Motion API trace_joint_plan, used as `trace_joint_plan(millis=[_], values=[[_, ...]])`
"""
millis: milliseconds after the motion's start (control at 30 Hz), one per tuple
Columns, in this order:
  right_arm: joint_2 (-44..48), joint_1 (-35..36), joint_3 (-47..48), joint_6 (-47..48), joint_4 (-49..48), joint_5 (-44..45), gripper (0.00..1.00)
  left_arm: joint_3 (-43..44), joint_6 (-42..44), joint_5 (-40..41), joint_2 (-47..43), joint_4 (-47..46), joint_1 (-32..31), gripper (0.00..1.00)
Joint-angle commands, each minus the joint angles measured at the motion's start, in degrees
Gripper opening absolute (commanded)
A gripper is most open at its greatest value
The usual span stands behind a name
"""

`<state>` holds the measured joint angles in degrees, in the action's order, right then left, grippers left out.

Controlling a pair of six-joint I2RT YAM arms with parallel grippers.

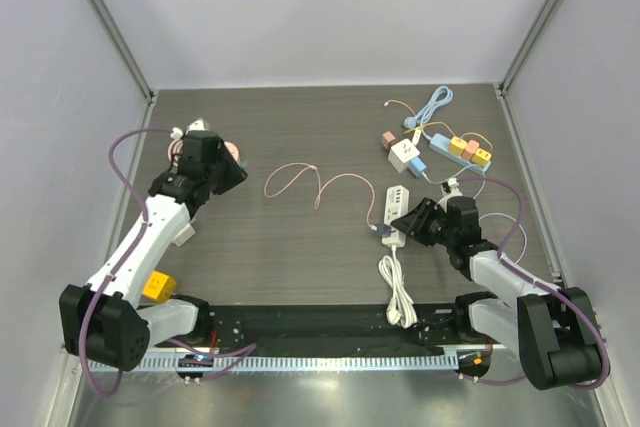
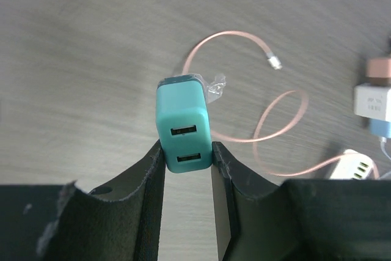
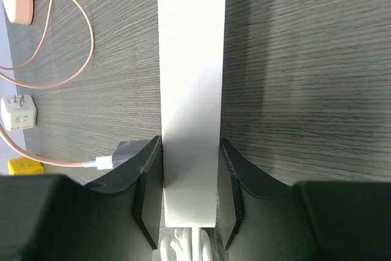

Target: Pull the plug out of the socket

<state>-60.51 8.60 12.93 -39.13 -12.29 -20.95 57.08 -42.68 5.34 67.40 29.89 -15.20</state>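
Observation:
A teal plug (image 2: 183, 123) with two USB slots hangs above the table at the far left, away from the socket, with my left gripper (image 2: 187, 148) shut on its sides. In the top view that gripper (image 1: 215, 162) hides the plug. The socket is a long white power strip (image 1: 395, 212) lying right of centre. My right gripper (image 3: 190, 142) is shut across the strip (image 3: 190, 59) near its cord end. A grey plug (image 3: 125, 153) with a pink cable sits against the strip's side, beside my finger.
A pink cable (image 1: 310, 182) loops across the middle. The strip's white cord (image 1: 397, 292) is coiled near the front edge. A white adapter (image 1: 403, 152) and coloured blocks (image 1: 465, 150) lie at the back right. A yellow block (image 1: 157, 285) sits by the left arm.

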Motion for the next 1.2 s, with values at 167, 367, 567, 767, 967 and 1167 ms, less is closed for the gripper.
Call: trace_joint_plan(millis=[167, 367, 567, 767, 967, 1167], values=[[-0.6, 0.0, -0.4, 2.0, -0.4, -1.2, 0.01, -9.9, -8.2, -5.1, -2.0, 9.2, 8.9, 0.00], [-0.2, 0.0, -0.5, 2.1, -0.4, -1.4, 0.01, -19.0, -9.3, -7.2, -9.5, 8.4, 12.9, 0.00], [-1.0, 0.0, -0.3, 2.1, -0.5, -1.7, 0.01, -22.7, -11.1, -4.1, -14.3, 8.8, 14.1, 0.01], [-0.3, 0.0, -0.5, 2.2, -0.4, -1.8, 0.01, -23.8, -11.3, -3.3, -12.5, 9.4, 14.9, 0.04], [0.3, 0.0, -0.7, 2.3, -0.4, -2.2, 0.01, -23.1, -10.6, -4.3, -12.1, 10.1, 17.3, 0.57], [-1.2, 0.0, -0.4, 2.4, -0.8, -2.7, 0.01, -18.5, -9.3, -2.7, -17.4, 13.3, 17.2, 0.84]])
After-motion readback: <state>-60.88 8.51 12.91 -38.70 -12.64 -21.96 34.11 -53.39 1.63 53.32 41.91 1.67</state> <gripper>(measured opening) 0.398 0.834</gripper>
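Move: The left hand holds the teal plug up in the air. The open table spot it is bound for lies about 11 cm back, 8 cm to its left and 15 cm below. The white adapter lies some 4 cm farther out and 5 cm left of that spot, the yellow cube some 8 cm back and 10 cm left of it. The round pink socket is about 8 cm ahead and 8 cm left of the left hand. From the right hand the spot is roughly 35 cm left and 4 cm back. Still pinching the teal plug, the left hand swoops back, down and left beside the white adapter, about 12 cm lower, tipping the fingers down and turning some 20 degrees counter-clockwise. Most of the travel comes early; then it creeps left, the fingers open wide to let go of the plug, and it starts to rise. ##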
